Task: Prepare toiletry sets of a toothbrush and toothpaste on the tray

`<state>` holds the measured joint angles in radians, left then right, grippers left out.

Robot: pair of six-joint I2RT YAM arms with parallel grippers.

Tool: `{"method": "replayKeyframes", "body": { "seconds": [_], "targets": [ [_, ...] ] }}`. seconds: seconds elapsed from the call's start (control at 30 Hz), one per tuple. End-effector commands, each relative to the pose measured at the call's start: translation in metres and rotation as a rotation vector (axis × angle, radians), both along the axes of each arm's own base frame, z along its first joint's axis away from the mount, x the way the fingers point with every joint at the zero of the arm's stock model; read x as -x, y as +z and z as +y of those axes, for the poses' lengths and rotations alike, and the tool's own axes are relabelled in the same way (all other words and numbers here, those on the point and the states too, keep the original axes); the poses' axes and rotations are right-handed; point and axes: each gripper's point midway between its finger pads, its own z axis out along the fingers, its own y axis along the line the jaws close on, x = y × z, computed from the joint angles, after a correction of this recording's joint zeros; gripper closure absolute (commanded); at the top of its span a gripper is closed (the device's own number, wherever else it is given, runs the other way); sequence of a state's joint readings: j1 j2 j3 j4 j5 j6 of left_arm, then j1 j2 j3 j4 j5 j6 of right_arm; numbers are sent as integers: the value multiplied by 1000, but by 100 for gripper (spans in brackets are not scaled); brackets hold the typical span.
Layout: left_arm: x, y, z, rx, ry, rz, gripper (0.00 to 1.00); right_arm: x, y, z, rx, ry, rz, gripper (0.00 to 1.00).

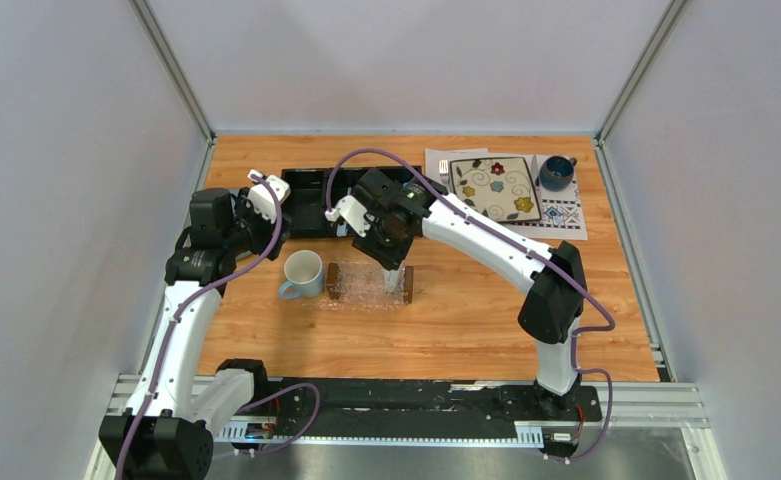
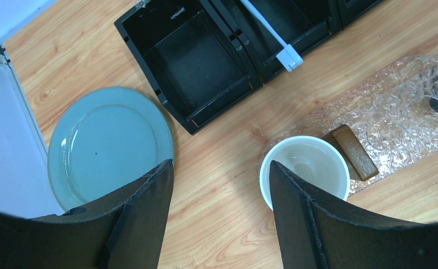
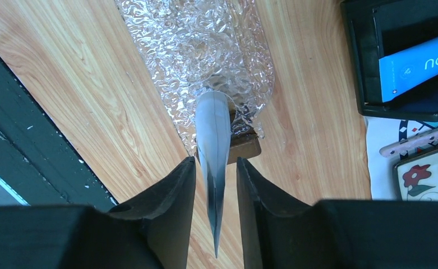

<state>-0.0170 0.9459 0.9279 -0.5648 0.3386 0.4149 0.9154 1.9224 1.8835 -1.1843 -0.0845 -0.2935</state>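
Note:
A pale blue-white toothpaste tube [image 3: 213, 134] stands tilted with its lower end on the clear textured tray [image 3: 205, 45], beside the tray's right brown bar [image 3: 244, 147]. My right gripper [image 3: 216, 162] is around the tube's flat crimped end, open, with a gap showing on each side of it. From above, the right gripper [image 1: 391, 262] hangs over the right end of the tray [image 1: 361, 285]. A slim light blue toothbrush [image 2: 270, 31] lies in the black organizer [image 2: 205, 67]. My left gripper [image 2: 222, 168] is open and holds nothing, above bare wood between a plate and a mug.
A light blue mug [image 1: 303, 273] stands just left of the tray. A teal plate [image 2: 110, 145] lies left of the organizer [image 1: 311, 200]. A blue box [image 3: 418, 61] lies in the organizer. A floral plate [image 1: 495, 187] and a dark blue cup [image 1: 557, 172] stand at the back right.

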Motion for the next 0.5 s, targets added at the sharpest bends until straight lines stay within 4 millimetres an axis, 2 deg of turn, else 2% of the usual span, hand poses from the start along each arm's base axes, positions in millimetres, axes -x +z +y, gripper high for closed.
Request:
{"method": "replayKeyframes", "body": {
  "seconds": [0.0, 0.27, 0.47],
  "targets": [
    [-1, 10, -1, 15, -4, -25, 29, -11, 44, 5, -84, -6, -121, 60],
    [-2, 13, -2, 21, -7, -31, 29, -24, 85, 5, -162, -37, -205, 45],
    [-2, 13, -1, 20, -4, -35, 29, -40, 110, 5, -236, -108, -249, 41]
  ]
}}
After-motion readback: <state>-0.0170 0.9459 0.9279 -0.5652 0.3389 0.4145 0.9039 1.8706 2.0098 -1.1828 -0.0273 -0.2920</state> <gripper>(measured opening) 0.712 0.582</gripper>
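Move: The white toothpaste tube stands on its cap just under my right hand, its top end between the open fingers; its middle is roughly 6 cm below and 1 cm left. The tray's middle lies 6 cm left, 1 cm back and 11 cm down. The blue toothpaste in the black organizer is about 16 cm ahead, 3 cm right and 10 cm down. From my left hand the white tube is some 22 cm right, 5 cm back, 12 cm below. With the white toothpaste already free between my right fingers, I lift that hand off its upper end, slowly at first and then faster, rising about 6 cm and easing 2 cm forward towards the organizer. I keep spreading the fingers as I go and tilt them some 10 degrees outward, forward and a little left. ##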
